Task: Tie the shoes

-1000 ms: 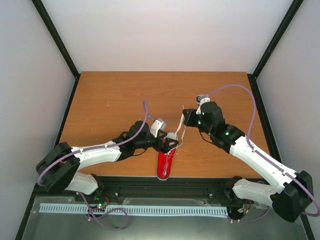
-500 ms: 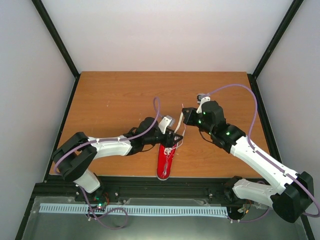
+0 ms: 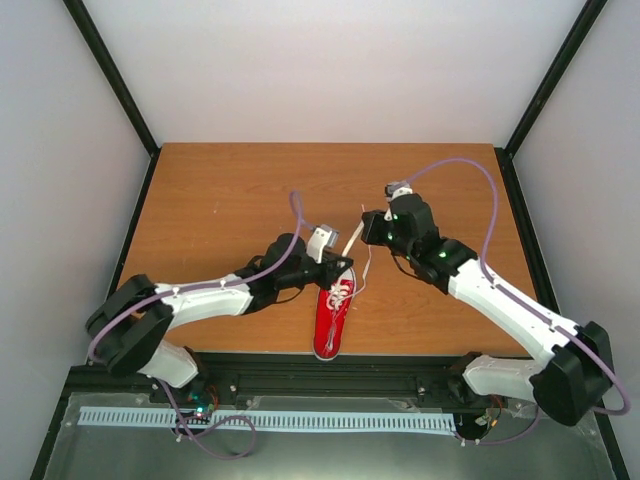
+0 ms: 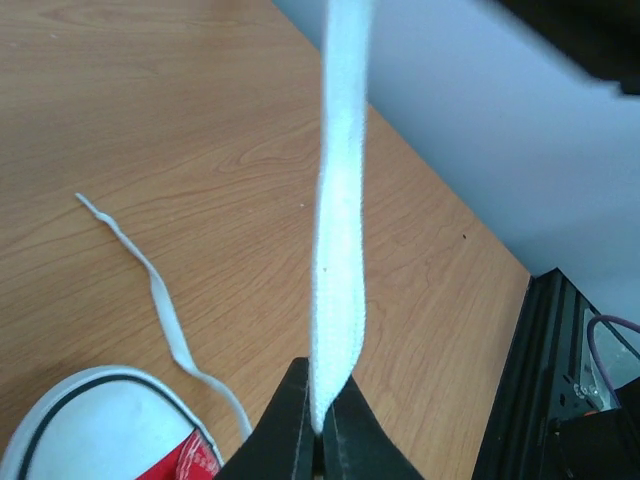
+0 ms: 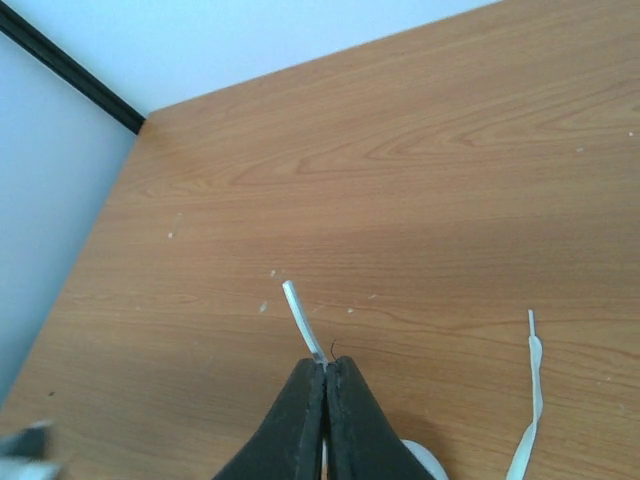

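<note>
The shoe (image 3: 330, 318), a red sneaker with white toe cap and white laces, lies on the table near the front edge, toe away from the arm bases. My left gripper (image 3: 346, 262) hangs at the shoe's far end, shut on a flat white lace (image 4: 338, 250). That lace runs taut up to my right gripper (image 3: 366, 229), which is shut on its end; the stiff tip (image 5: 300, 318) pokes out past the fingertips. A second lace (image 3: 367, 272) trails loose on the wood to the right of the shoe; the left wrist view shows this loose lace (image 4: 160, 300) beside the shoe's white rim (image 4: 90, 420).
The wooden table (image 3: 220, 200) is bounded by white walls and black corner posts. A black rail (image 3: 330, 375) runs along the near edge, just below the shoe's heel. Purple cables loop above both wrists.
My left gripper has come in over the shoe's far end and shut on the lace. The right gripper has barely moved, holding that lace taut.
</note>
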Controlling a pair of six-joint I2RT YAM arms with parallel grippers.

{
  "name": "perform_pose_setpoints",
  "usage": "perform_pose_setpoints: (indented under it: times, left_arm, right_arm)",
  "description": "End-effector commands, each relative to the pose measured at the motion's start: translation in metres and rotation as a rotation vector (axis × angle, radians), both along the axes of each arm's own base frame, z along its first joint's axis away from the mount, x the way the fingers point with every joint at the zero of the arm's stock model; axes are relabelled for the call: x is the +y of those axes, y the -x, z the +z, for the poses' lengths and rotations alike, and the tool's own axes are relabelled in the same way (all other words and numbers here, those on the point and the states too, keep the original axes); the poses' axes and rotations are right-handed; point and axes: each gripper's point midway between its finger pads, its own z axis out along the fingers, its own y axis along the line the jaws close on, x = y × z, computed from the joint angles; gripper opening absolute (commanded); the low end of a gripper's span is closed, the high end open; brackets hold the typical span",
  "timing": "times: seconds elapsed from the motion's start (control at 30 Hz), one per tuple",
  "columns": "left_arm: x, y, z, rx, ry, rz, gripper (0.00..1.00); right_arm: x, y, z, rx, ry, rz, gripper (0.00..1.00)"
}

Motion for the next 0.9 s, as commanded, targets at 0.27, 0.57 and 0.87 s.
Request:
perform_pose_setpoints:
  times: [0.27, 0.57, 0.87]
  left_arm:
    - [0.079, -0.001, -0.022, 0.186, -0.107, 0.203, 0.01]
    - [0.083, 0.008, -0.026, 0.177, -0.108, 0.173, 0.01]
    - [0.078, 0.016, -0.025, 0.164, -0.086, 0.117, 0.01]
  right_arm:
    - [-0.003, -0.03, -0.109, 0.202, 0.26, -0.08, 0.67]
    - [-0.013, -0.016, -0.186, 0.372, 0.388, -0.078, 0.71]
    - [-0.003, -0.014, -0.231, 0.47, 0.468, -0.034, 0.69]
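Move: Both grippers are already shut on one white lace, the right one near its free end. From the right hand the loose lace lies on the table about 24 cm below, 1 cm farther out and 1 cm to the right; the shoe's middle is some 11 cm back, 7 cm left and 21 cm down. From the left hand the shoe's middle lies about 5 cm back, 2 cm left and 12 cm below, the loose lace 7 cm ahead, 5 cm right and 15 cm down. Down goes the right hand, some 22 cm, after its fingers open and let go of the held lace; it tips steeper by roughly 30 degrees and ends low beside the shoe's toe, its well-opened fingers astride the loose lace. The left hand stays shut on its lace and carries it about 8 cm left across the shoe, rising slightly, then sinking. ##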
